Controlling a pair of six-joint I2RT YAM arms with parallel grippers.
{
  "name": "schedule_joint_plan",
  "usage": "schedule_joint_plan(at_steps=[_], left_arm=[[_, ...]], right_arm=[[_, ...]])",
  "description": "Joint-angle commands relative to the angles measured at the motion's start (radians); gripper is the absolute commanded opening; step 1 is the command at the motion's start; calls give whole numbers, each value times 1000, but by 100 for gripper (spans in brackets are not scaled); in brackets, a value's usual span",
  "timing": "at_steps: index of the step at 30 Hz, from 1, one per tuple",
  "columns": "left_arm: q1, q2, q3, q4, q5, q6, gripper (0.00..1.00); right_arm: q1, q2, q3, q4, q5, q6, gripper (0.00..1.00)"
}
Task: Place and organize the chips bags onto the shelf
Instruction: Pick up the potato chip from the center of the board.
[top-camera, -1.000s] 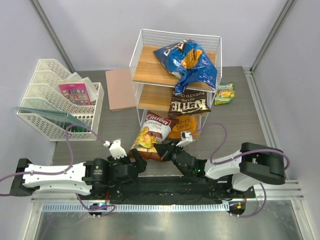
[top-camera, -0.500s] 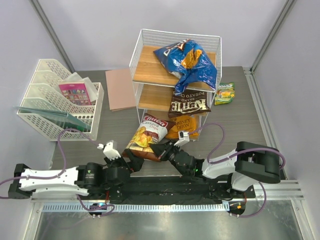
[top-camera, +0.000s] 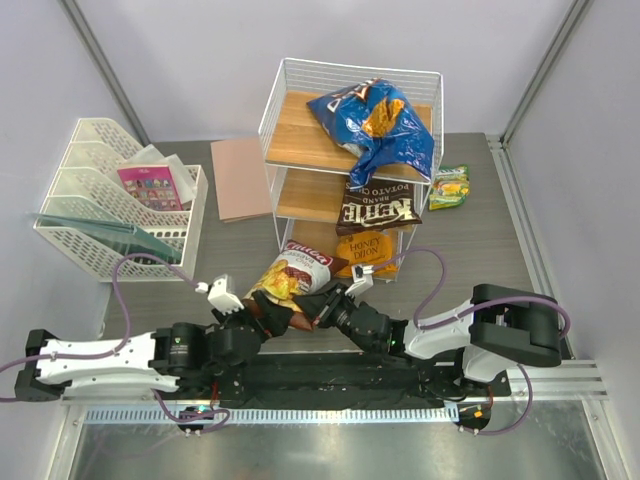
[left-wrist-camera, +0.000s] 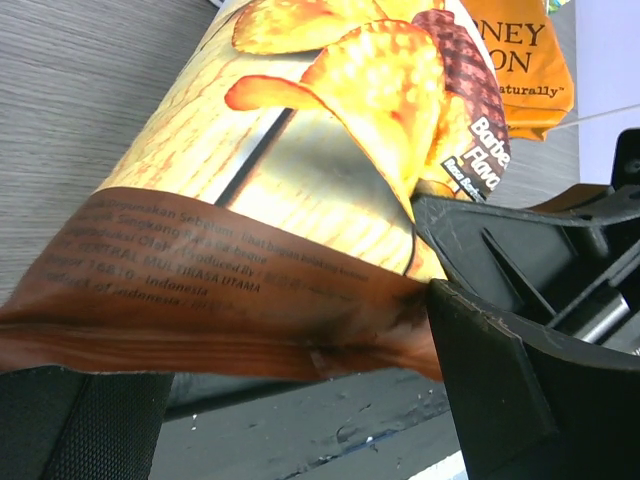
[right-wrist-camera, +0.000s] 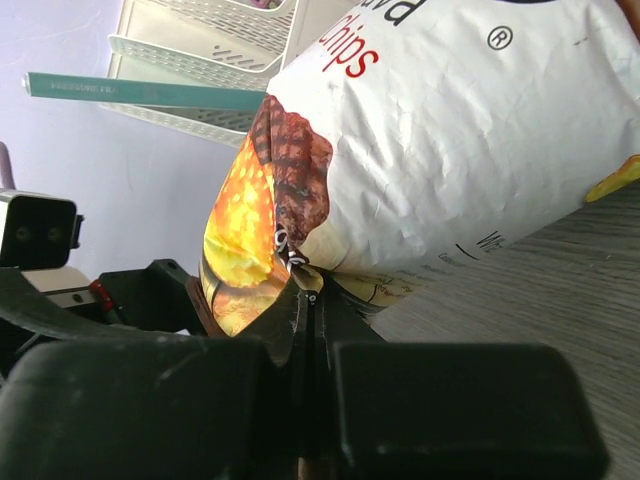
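Observation:
The brown-white chips bag with red lettering (top-camera: 297, 272) hangs just above the table in front of the shelf (top-camera: 300, 130). My right gripper (top-camera: 320, 312) is shut on its lower corner (right-wrist-camera: 312, 292). My left gripper (top-camera: 268, 314) stands open, its fingers on either side of the bag's brown sealed edge (left-wrist-camera: 200, 320). The blue bag (top-camera: 377, 122) lies on the top board. A dark brown bag (top-camera: 379, 210) leans out of the middle tier, with the orange bag (top-camera: 364, 250) below it. The small green-yellow bag (top-camera: 450, 187) lies on the table to the shelf's right.
A white mesh file tray (top-camera: 75, 235) holding a pink card packet (top-camera: 152, 186) stands at the left. A flat brown board (top-camera: 240, 178) lies between the tray and the shelf. Both arm bases and a metal rail (top-camera: 320, 415) line the near edge.
The right gripper has drawn the brown-white bag nearer and to the left. The left arm has turned slightly, so its open fingers now straddle the bag's brown edge.

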Motion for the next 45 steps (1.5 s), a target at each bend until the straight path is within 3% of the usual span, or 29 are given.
schedule_joint_plan(at_steps=[1, 12, 16, 32, 38, 41, 42, 45], left_arm=[[7, 31, -12, 87, -46, 8, 100], [10, 132, 9, 191, -84, 38, 100], [9, 128, 25, 139, -129, 2, 100], [9, 37, -6, 198, -225, 28, 92], [9, 94, 14, 202, -215, 30, 67], [10, 119, 34, 202, -207, 44, 40], [9, 119, 39, 196, -205, 47, 26], [9, 108, 60, 153, -199, 51, 1]], right_arm=[[26, -11, 10, 184, -57, 50, 1], [46, 1, 7, 264, -143, 105, 1], [52, -4, -30, 294, -132, 140, 1], [91, 56, -96, 354, -141, 245, 1], [89, 81, -76, 368, -168, 240, 1], [91, 91, -75, 389, -175, 231, 1], [91, 90, -79, 391, -178, 228, 1], [91, 62, -63, 359, -232, 161, 1]])
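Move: The Chuba chips bag's middle is about 8 cm ahead and 4 cm to the right of the left hand, some 3 cm lower, its brown bottom hem already between the open fingers. From the right hand, which already pinches the bag's side, that middle is about 7 cm ahead and 4 cm left, 2 cm lower. The orange Honey Dijon bag is roughly 13 cm ahead and 21 cm right of the left hand, or 11 cm ahead and 14 cm right of the right hand. The chips bag's brown hem is taken between the left fingers: that hand first eases a centimetre right and down, then goes forward and up about 2 cm onto the bag, and late on closes from wide open to about a third. Meanwhile the right hand keeps its pinch on the bag's side and draws it back some 4.5 cm towards the robot, rolling its left side up by about 10 degrees, and dips at the end. ##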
